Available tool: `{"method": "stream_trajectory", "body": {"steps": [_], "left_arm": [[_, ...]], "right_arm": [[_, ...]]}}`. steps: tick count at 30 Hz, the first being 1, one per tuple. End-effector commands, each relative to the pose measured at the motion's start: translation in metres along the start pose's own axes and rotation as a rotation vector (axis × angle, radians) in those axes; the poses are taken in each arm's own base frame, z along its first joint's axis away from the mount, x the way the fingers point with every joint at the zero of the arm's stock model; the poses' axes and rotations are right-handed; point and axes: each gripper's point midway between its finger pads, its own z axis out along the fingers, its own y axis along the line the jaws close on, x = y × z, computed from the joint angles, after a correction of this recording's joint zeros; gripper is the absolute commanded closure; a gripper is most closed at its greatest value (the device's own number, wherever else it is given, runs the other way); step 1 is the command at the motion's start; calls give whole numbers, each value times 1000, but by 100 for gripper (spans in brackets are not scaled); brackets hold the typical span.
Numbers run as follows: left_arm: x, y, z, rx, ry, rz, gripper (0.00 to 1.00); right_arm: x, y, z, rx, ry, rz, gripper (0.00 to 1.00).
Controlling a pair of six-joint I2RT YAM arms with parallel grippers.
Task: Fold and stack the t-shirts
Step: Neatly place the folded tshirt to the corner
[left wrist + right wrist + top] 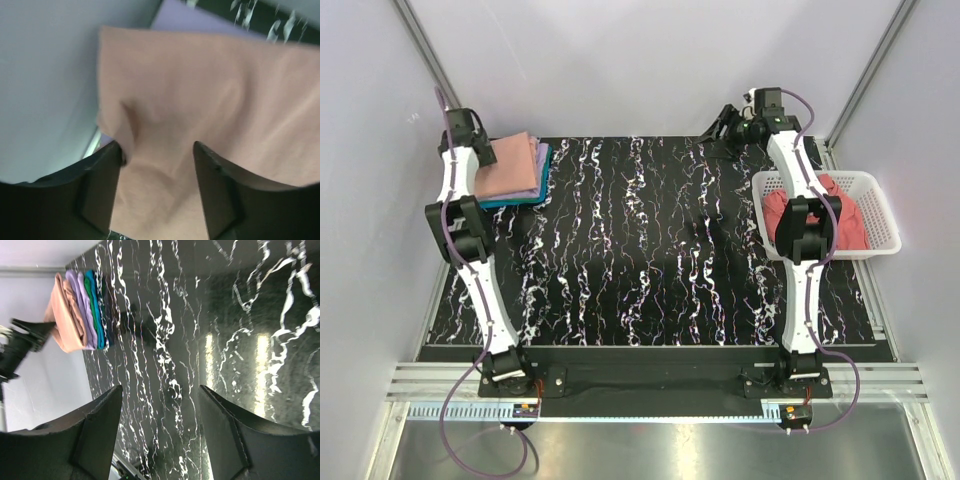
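A folded stack of t-shirts [515,170] lies at the table's far left corner: salmon-pink on top, lavender under it, teal at the bottom. My left gripper [483,150] hangs at the stack's left edge. In the left wrist view it [157,150] is open, with the salmon-pink shirt [210,90] spread under and between the fingers [100,185] and a small ridge of cloth by the left one. My right gripper [722,125] is at the far right of the table, open [160,390] and empty over bare table. Its camera shows the stack [75,310] edge-on.
A white lattice basket [868,180] stands at the table's right edge with a crumpled rose-pink shirt [845,225] inside, partly behind the right arm. The black marbled table [650,250] lies between the arms. Grey walls close in on the left, back and right.
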Motion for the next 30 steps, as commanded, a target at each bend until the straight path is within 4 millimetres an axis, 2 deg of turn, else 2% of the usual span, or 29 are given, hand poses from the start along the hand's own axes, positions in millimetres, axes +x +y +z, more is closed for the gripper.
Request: {"method": "stream_trajectory", "body": {"steps": [1,2,3,4,5,6,8,9,10,11,12,13,15,20,22,25,26,28,29,30], "left_arm": [[-19,-10,-15,-26,-89,27,31],[-36,-25,-37,1,-141,27,25],[-45,-37,-48,36,-175,26,23],[-42,-46,-55,44,-178,29,21],[-50,-66,-74,69,-210,36,20],[-51,-78,-81,96,-221,37,18],[-41,-111,-86,165,-211,47,18],[-36,-120,-86,181,-199,46,17],[-40,-130,-88,199,-203,27,17],[-35,-143,-89,218,-183,29,17],[-16,-149,-79,224,-113,46,17],[-19,-160,-85,235,-119,53,16],[-10,-157,-85,183,-88,83,15],[-11,-156,-93,181,-100,79,15],[-5,-151,-91,164,-87,87,15],[9,-132,-79,121,-35,58,16],[11,-116,-73,98,-15,30,17],[29,-99,-62,85,47,-18,18],[31,-83,-55,74,62,-51,17],[34,-87,-53,120,76,-67,17]], "right_arm": [[-19,14,-13,-56,-40,-19,30],[-18,12,-13,-50,-40,-19,30],[-17,8,-10,-43,-36,-15,30],[-17,7,-10,-38,-36,-10,30],[-18,5,-10,-32,-38,-3,30],[-18,7,-11,-30,-43,-7,29],[-21,8,-14,-23,-56,-11,29],[-22,13,-18,-27,-62,-17,29],[-22,14,-20,-27,-65,-18,29],[-23,17,-23,-29,-70,-22,29],[-22,21,-27,-29,-74,-25,29],[-23,21,-30,-25,-80,-26,29],[-19,27,-38,-22,-77,-29,29],[-12,33,-50,-10,-86,-53,28],[-7,33,-52,-8,-79,-52,29],[-3,34,-53,-11,-77,-61,29],[-2,35,-54,-11,-76,-58,29],[-2,39,-53,-20,-78,-61,29],[0,41,-51,-24,-74,-64,29],[0,42,-50,-25,-76,-65,29]]}}
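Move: The left hand, fingers already mostly open, is over the far left part of the folded t-shirt, with a fold of its cloth still against one fingertip; the shirt's middle lies about 7 cm right, 2 cm back and 4 cm below. The lilac shirt beneath it is centred some 7 cm right, 3 cm back and 7 cm down. From the right hand the folded t-shirt is roughly 61 cm left, 3 cm back and 10 cm lower. The left hand opens wider while dipping about 3 cm, comes free of the folded t-shirt's left part and sweeps right across the top, rising as it goes, to some 19 cm from its start. It then turns back left about 5 cm and sinks, fingers wide, over the shirt's right part, while the empty right hand shifts slightly right, then back and up. ##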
